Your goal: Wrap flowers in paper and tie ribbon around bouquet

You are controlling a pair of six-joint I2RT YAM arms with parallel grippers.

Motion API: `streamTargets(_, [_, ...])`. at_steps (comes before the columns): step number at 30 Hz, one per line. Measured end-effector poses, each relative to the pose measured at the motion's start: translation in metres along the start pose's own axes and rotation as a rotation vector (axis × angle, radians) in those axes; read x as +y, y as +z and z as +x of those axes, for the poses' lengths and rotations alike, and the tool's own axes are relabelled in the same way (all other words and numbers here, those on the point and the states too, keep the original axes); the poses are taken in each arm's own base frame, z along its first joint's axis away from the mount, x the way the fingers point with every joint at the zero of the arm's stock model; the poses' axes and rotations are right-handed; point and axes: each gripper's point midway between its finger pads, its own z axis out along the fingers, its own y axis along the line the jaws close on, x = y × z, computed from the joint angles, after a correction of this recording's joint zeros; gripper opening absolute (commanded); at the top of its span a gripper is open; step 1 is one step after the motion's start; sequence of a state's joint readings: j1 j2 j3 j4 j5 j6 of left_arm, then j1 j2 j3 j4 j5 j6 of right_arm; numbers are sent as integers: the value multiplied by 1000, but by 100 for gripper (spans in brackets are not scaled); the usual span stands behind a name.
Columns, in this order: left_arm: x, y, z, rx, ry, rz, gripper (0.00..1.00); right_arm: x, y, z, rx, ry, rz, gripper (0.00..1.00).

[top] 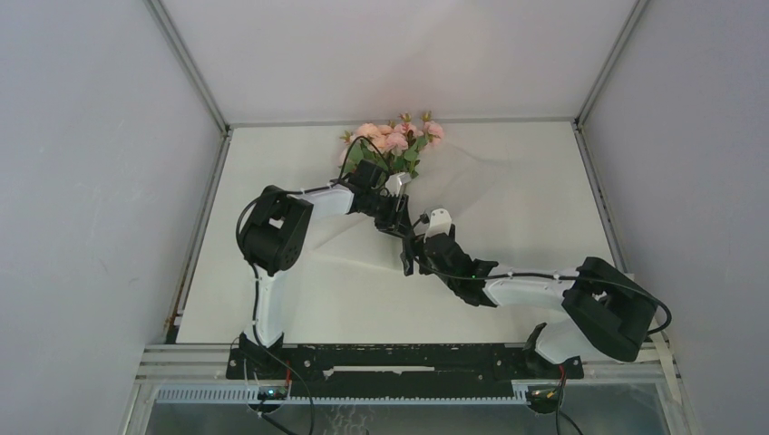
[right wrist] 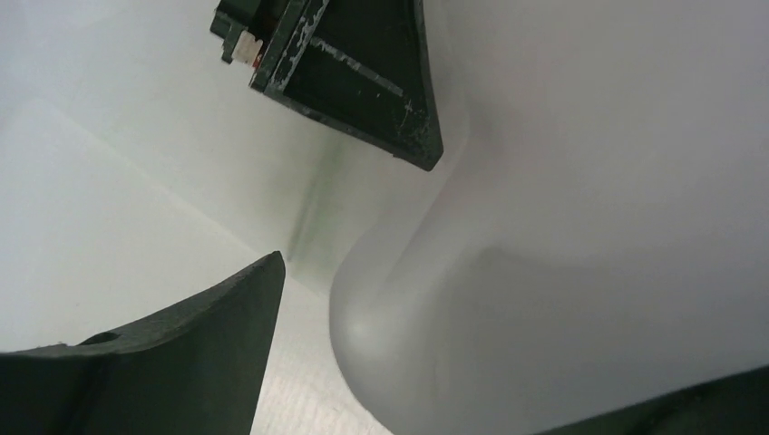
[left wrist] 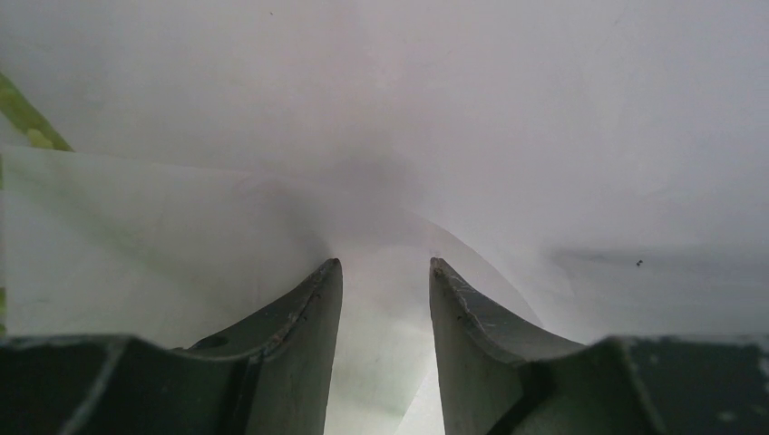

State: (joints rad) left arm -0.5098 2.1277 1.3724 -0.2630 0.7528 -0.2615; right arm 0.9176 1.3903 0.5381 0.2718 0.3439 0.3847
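Note:
The flowers (top: 396,140), pale pink roses with green leaves, lie at the far middle of the table. The thin white paper (top: 472,172) spreads under and round their stems. My left gripper (top: 397,217) sits just below the blooms. Its fingers (left wrist: 304,317) stand part closed, and paper (left wrist: 385,308) with a green tint fills the gap between them. A green stem (left wrist: 23,118) shows at the left edge. My right gripper (top: 410,258) is right beside it, open wide (right wrist: 508,317), with a rounded fold of paper (right wrist: 408,308) between its fingers. The left gripper's finger (right wrist: 363,82) shows above. The ribbon is partly in view at the table's near right corner.
Grey walls with metal frame posts (top: 190,68) close in the table on three sides. A black rail (top: 399,361) runs along the near edge by the arm bases. Both arms cross the middle of the table.

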Motion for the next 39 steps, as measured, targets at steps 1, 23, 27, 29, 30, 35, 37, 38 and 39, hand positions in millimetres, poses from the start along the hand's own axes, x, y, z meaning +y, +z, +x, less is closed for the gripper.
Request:
streamTargets(1, [0, 0, 0, 0, -1, 0, 47, 0, 1, -1, -4, -5, 15, 85])
streamTargets(23, [-1, -4, 1, 8, -4, 4, 55, 32, 25, -13, 5, -296, 95, 0])
streamTargets(27, [-3, -18, 7, 33, -5, -12, 62, 30, 27, -4, 34, -312, 97, 0])
streamTargets(29, [-4, -31, 9, 42, 4, -27, 64, 30, 28, -1, 42, -315, 95, 0])
streamTargets(30, [-5, -39, 8, 43, 14, -36, 65, 30, 29, 0, 45, -317, 93, 0])
streamTargets(35, [-6, -85, 2, 19, 69, -89, 70, 30, 29, 3, 56, -321, 90, 0])
streamTargets(37, [3, -107, 0, 1, 78, -123, 72, 30, 29, 3, 57, -322, 89, 0])
streamTargets(38, [11, -118, 0, -11, 76, -148, 72, 30, 29, 4, 58, -323, 87, 0])
streamTargets(39, [21, -127, 0, -20, 72, -172, 73, 30, 29, 4, 58, -323, 86, 0])
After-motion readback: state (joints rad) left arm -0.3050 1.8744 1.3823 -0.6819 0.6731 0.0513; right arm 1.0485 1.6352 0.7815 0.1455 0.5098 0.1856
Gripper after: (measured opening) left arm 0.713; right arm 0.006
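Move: The paper flap's curled near edge lies close to the right hand's open fingers, about 2 cm ahead, 1 cm left and 1 cm below. From the right hand, the flower heads are some 25 cm ahead, 6 cm left and 2 cm below; the stem ends under the paper lie about 2 cm ahead, 7 cm left and 4 cm below. From the left hand, the flap edge is roughly 4 cm back, 3 cm right and 2 cm above. Right hand shuts, arcs 4 cm left, then presses down on the flap; left hand lifts leftward 11 cm. ##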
